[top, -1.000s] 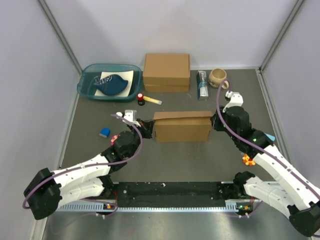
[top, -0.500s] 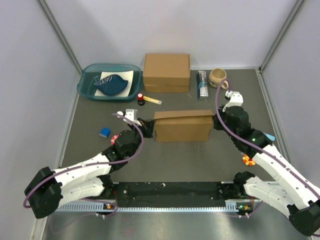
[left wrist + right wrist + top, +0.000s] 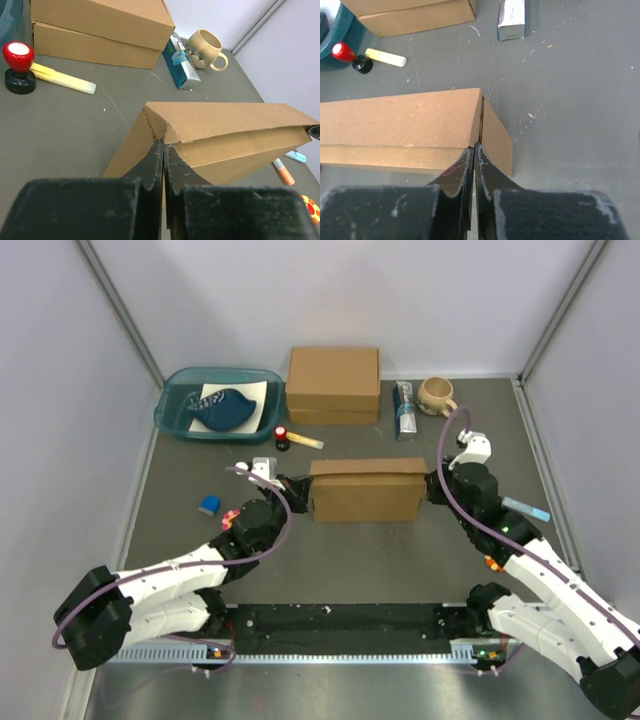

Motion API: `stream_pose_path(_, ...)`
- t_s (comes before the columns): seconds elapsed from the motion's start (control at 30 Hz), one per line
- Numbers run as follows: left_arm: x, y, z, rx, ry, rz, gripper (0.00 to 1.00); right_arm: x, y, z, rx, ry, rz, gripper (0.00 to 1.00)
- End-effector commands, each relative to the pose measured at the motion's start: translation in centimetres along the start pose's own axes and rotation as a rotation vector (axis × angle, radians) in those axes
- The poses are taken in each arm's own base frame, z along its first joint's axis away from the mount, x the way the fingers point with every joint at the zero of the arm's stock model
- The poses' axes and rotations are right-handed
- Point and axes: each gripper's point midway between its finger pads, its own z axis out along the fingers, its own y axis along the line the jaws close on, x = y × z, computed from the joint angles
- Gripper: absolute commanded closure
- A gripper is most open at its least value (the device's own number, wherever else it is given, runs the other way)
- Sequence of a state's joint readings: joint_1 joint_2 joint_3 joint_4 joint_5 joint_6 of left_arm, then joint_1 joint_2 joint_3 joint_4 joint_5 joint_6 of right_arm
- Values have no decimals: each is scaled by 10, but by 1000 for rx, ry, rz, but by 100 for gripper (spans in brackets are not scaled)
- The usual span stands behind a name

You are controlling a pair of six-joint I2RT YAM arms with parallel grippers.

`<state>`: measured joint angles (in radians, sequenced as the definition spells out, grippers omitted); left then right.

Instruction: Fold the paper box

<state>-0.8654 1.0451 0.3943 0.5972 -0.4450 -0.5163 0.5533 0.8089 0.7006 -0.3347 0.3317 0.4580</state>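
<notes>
The paper box [image 3: 365, 490] lies in the middle of the table, a long brown cardboard shape with its lid flap folded down over the top. My left gripper [image 3: 298, 493] is shut, its tips pressed against the box's left end. In the left wrist view those tips [image 3: 163, 146] meet the corner where the lid overhangs the box [image 3: 225, 125]. My right gripper [image 3: 432, 490] is shut too, at the right end. Its tips [image 3: 474, 147] touch the near right corner of the box [image 3: 400, 125], at the seam of the side wall. Whether either pinches cardboard does not show.
Behind stands a thicker cardboard box [image 3: 333, 385]. A teal tray [image 3: 222, 371] sits back left. A mug [image 3: 436, 395] and a blue packet [image 3: 405, 408] are back right. A red-topped stamp [image 3: 282, 437], yellow marker [image 3: 305, 441], blue block [image 3: 209, 504] and light-blue pen [image 3: 525, 508] lie around.
My right gripper has closed at the box's right end, and that arm has shifted slightly, uncovering the light-blue pen. The left gripper stays shut at the left end.
</notes>
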Motion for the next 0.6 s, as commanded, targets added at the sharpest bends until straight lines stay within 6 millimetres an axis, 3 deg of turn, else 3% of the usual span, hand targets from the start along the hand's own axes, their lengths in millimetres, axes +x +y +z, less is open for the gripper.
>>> stream_pose_path(0.0, 127, 74, -46, -155, 463, 206, 100, 64, -19, -4, 52, 215, -5, 100)
stream_pose_path(0.07, 126, 74, -46, -155, 461, 204, 100, 58, -18, -7, 48, 206, 4, 100)
stream_pose_path(0.1, 126, 73, -46, -152, 459, 203, 100, 45, -12, -12, 29, 176, 14, 99)
stream_pose_path(0.13, 125, 74, -46, -156, 460, 207, 100, 36, -9, -15, 19, 158, 23, 90)
stream_pose_path(0.33, 115, 69, -42, -156, 440, 213, 100, -32, 10, -43, -34, 44, 0, 69)
stream_pose_path(0.4, 114, 68, -41, -155, 438, 213, 100, -55, 17, -54, -62, 4, -3, 67)
stream_pose_path(0.57, 110, 63, -37, -150, 436, 212, 100, -80, 37, -61, -141, -46, 18, 68)
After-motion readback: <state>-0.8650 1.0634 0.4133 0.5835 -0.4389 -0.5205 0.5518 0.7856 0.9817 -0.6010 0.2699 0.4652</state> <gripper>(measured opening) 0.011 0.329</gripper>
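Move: The upright paper box stands between the hands, each with its fingertips at its own near upper corner of the lid. The box's middle is about 12 cm left of the right hand, 3 cm ahead and 7 cm down. Down on the table, the blue-white carton lies some 25 cm ahead of that hand and 4 cm left, the mug 28 cm ahead and 4 cm right. From the left hand the box's middle is 12 cm right, 3 cm ahead and 7 cm down. The right hand, its closed fingertips still at the lid's near right corner, opens its fingers about a third and backs off some 2 cm towards the robot, coming free of the cardboard, then rises about 7.5 cm away from the box with hardly any turn of the wrist. The left hand stays in place, closed fingers still at the near left upper corner, steadying the box as the other lets go. ##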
